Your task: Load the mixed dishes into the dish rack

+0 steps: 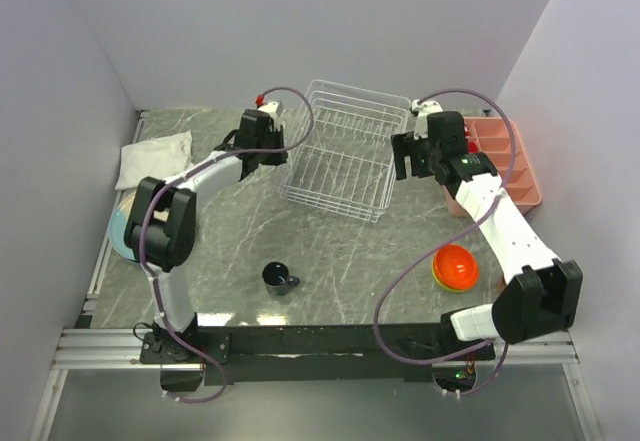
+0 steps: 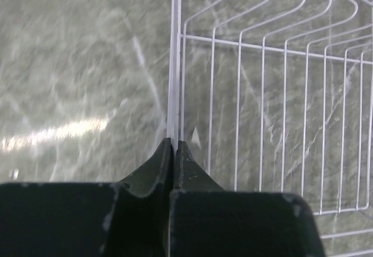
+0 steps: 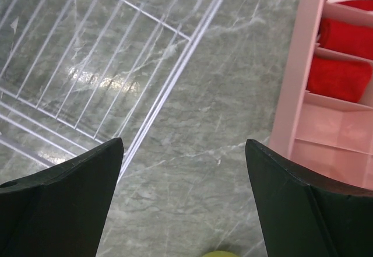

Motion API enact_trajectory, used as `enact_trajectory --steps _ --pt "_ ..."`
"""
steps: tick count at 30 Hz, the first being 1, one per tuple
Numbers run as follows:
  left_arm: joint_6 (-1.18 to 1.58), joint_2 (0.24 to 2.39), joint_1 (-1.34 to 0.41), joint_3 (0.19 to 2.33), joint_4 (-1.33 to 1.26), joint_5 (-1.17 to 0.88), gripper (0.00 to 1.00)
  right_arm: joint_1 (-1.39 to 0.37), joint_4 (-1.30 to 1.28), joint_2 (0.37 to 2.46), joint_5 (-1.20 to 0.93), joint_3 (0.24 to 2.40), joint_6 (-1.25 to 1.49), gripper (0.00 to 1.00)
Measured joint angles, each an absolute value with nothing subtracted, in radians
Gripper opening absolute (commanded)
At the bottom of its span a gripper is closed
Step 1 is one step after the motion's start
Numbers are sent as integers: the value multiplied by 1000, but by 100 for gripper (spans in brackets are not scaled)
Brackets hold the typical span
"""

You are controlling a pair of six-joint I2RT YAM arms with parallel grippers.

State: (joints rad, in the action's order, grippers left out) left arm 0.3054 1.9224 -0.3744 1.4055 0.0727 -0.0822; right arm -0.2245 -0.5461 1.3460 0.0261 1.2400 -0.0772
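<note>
The dish rack (image 1: 338, 151) is a white wire basket at the table's middle back. My left gripper (image 1: 264, 133) is at its left rim; in the left wrist view the gripper (image 2: 173, 144) is shut on the rim wire (image 2: 173, 64). My right gripper (image 1: 409, 157) is open and empty just right of the rack, and its wrist view (image 3: 183, 143) shows bare table between the fingers, the rack (image 3: 87, 64) to the left. The dark blue mug (image 1: 280, 278) stands at front centre. The orange bowl (image 1: 455, 266) sits in the yellow-green bowl (image 3: 221, 254). A light-blue plate stack (image 1: 118, 229) lies far left under the left arm. No maroon-rimmed plate shows.
A pink compartment tray (image 1: 505, 161) with red items stands at the back right; it also shows in the right wrist view (image 3: 326, 105). A white folded cloth (image 1: 152, 158) lies at the back left. Grey walls close in both sides and the back.
</note>
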Motion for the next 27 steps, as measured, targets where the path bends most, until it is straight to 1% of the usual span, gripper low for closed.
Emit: enact_trajectory --steps 5,9,14,16,20,21,22,23,24,25,26,27 --pt "387 1820 -386 1305 99 -3 1 -224 -554 1427 27 1258 -22 91" --pt "457 1741 -413 1241 129 39 1 -224 -553 1471 20 1259 36 86" --pt "506 1660 -472 1151 141 93 2 -224 -532 1533 -19 1259 102 83" --pt "518 1644 -487 1125 141 98 4 -224 -532 1565 -32 1270 116 81" --pt "542 1622 -495 1069 118 89 3 -224 -527 1639 -46 1314 126 77" --pt "546 1614 -495 1060 113 83 4 -224 -527 1658 -47 1327 130 72" --pt "547 1607 -495 1051 109 83 6 -224 -525 1676 -46 1340 133 68" --pt "548 1600 -495 1041 107 80 21 -224 -524 1693 -46 1350 138 63" --pt "551 1594 -495 1033 102 77 29 -224 -524 1707 -46 1357 142 51" --pt "550 1591 -496 1029 101 75 36 -224 -525 1718 -46 1359 145 46" --pt "557 1587 -496 1023 95 62 46 -224 -529 1726 -44 1361 148 42" --pt "559 1584 -496 1019 89 48 50 -224 -529 1731 -43 1362 153 33"
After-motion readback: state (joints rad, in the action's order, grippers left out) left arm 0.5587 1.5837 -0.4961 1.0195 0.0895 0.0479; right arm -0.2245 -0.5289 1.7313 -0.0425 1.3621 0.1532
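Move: The left fingers are already shut on the rack's left rim; it goes to a squared-up spot about 11 cm straight back. The mug stands some 32 cm back in line with this hand, 8 cm below. From the open right hand, the rack's right rim lies about 4 cm ahead, 5 cm left and 10 cm below; the pink bin is about 5 cm ahead and 22 cm right, the red bowl 20 cm back and 12 cm right, both well below. Straight back, about 11 cm and nearly level, the left hand drags the rack by its left rim, turning slightly counter-clockwise, then begins to open its fingers with the rim still between them. Meanwhile the right hand sinks about 10 cm and reaches a little forward and left to the right rim, tipping some 15 degrees steeper and closing to about half open with the rim between its fingertips. ##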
